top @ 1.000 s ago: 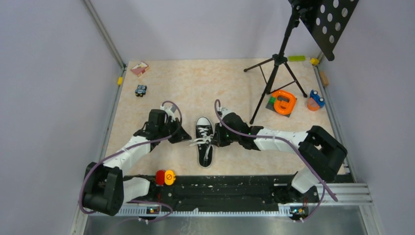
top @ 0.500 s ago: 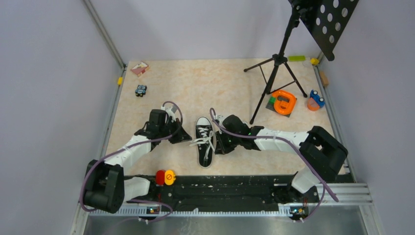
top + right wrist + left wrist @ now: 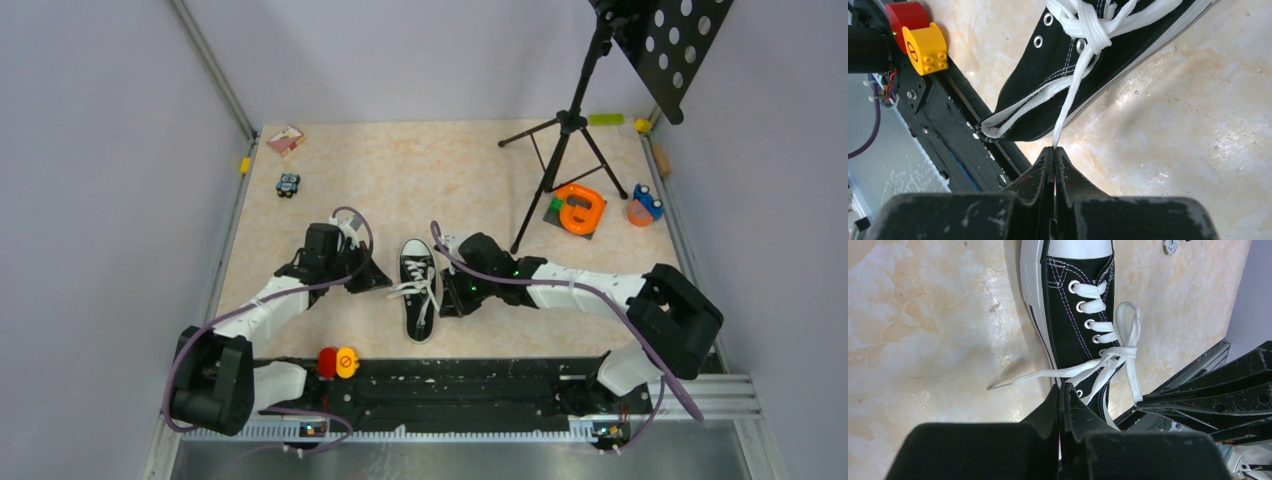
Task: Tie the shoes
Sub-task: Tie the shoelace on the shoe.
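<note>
The black shoe (image 3: 420, 270) lies in the middle of the table with its white toe cap at the far end. Its white laces are crossed in a knot (image 3: 1120, 352) with one loop (image 3: 1128, 315) sticking out sideways. My left gripper (image 3: 385, 283) rests on the shoe's left side, jaws shut (image 3: 1062, 387). A loose lace end (image 3: 998, 385) lies on the table just past its tips, and a lace strand runs from the knot into them. My right gripper (image 3: 447, 300), on the shoe's right side, is shut (image 3: 1054, 148) on a lace strand (image 3: 1070, 95) that runs up to the knot (image 3: 1093, 32).
A black tripod stand (image 3: 560, 150) rises at the back right, beside an orange toy (image 3: 580, 208) and a blue one (image 3: 646, 203). A small toy car (image 3: 288, 184) and a pink card (image 3: 286, 139) sit far left. Red and yellow blocks (image 3: 337, 362) rest on the front rail.
My right gripper has drawn back a little toward the near edge, still holding the lace strand. The left arm and the shoe have stayed put.
</note>
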You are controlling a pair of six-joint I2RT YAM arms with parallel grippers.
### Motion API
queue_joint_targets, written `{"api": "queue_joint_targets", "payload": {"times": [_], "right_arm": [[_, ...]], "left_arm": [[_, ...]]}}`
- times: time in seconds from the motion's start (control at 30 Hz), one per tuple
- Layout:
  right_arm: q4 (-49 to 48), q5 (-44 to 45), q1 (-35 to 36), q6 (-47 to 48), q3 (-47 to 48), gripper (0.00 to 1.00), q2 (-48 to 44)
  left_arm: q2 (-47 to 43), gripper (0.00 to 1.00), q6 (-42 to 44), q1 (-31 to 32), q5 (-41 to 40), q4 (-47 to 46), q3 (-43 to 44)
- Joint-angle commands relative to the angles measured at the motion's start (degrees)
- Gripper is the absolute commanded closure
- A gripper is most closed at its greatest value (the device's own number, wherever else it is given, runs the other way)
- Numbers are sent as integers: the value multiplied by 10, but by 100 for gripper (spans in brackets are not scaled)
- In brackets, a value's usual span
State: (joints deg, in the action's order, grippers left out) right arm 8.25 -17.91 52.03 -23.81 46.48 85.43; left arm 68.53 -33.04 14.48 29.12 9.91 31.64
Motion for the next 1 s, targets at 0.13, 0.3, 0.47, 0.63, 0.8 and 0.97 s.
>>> {"api": "queue_joint_targets", "payload": {"times": [0.13,0.3,0.47,0.63,0.8,0.97], "right_arm": [[25,-44,7,41,3,100,-7],[37,-40,7,51,5,100,6],[38,-33,6,49,-1,100,16],[32,-23,6,40,-18,100,9],[4,-23,7,24,-46,100,2],[-4,-11,6,21,-51,100,-1]], "left_arm": [[-2,100,3,-3,4,-27,19],[-17,100,4,-2,-3,-22,21],[-11,100,3,-2,0,-25,20],[-7,100,3,-2,4,-24,20],[-14,100,4,-2,-2,-20,14],[-17,100,0,-2,-2,-23,13]]}}
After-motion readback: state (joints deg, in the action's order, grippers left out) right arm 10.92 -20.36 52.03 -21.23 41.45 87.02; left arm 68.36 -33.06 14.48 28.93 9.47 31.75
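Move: The right hand, pinching its lace end beside the shoe's heel half, has the lace knot roughly 6 cm ahead, 4 cm to its left and perhaps 1 cm lower. The shoe heel lies about 6 cm back, 5 cm left and 4 cm below it; the table to its right is clear. From the left hand, the knot is about 9 cm to the right, level fore and aft, and some 2 cm lower. The right hand keeps its pinch and draws the lace away from the knot, down 4 cm, back and right. ##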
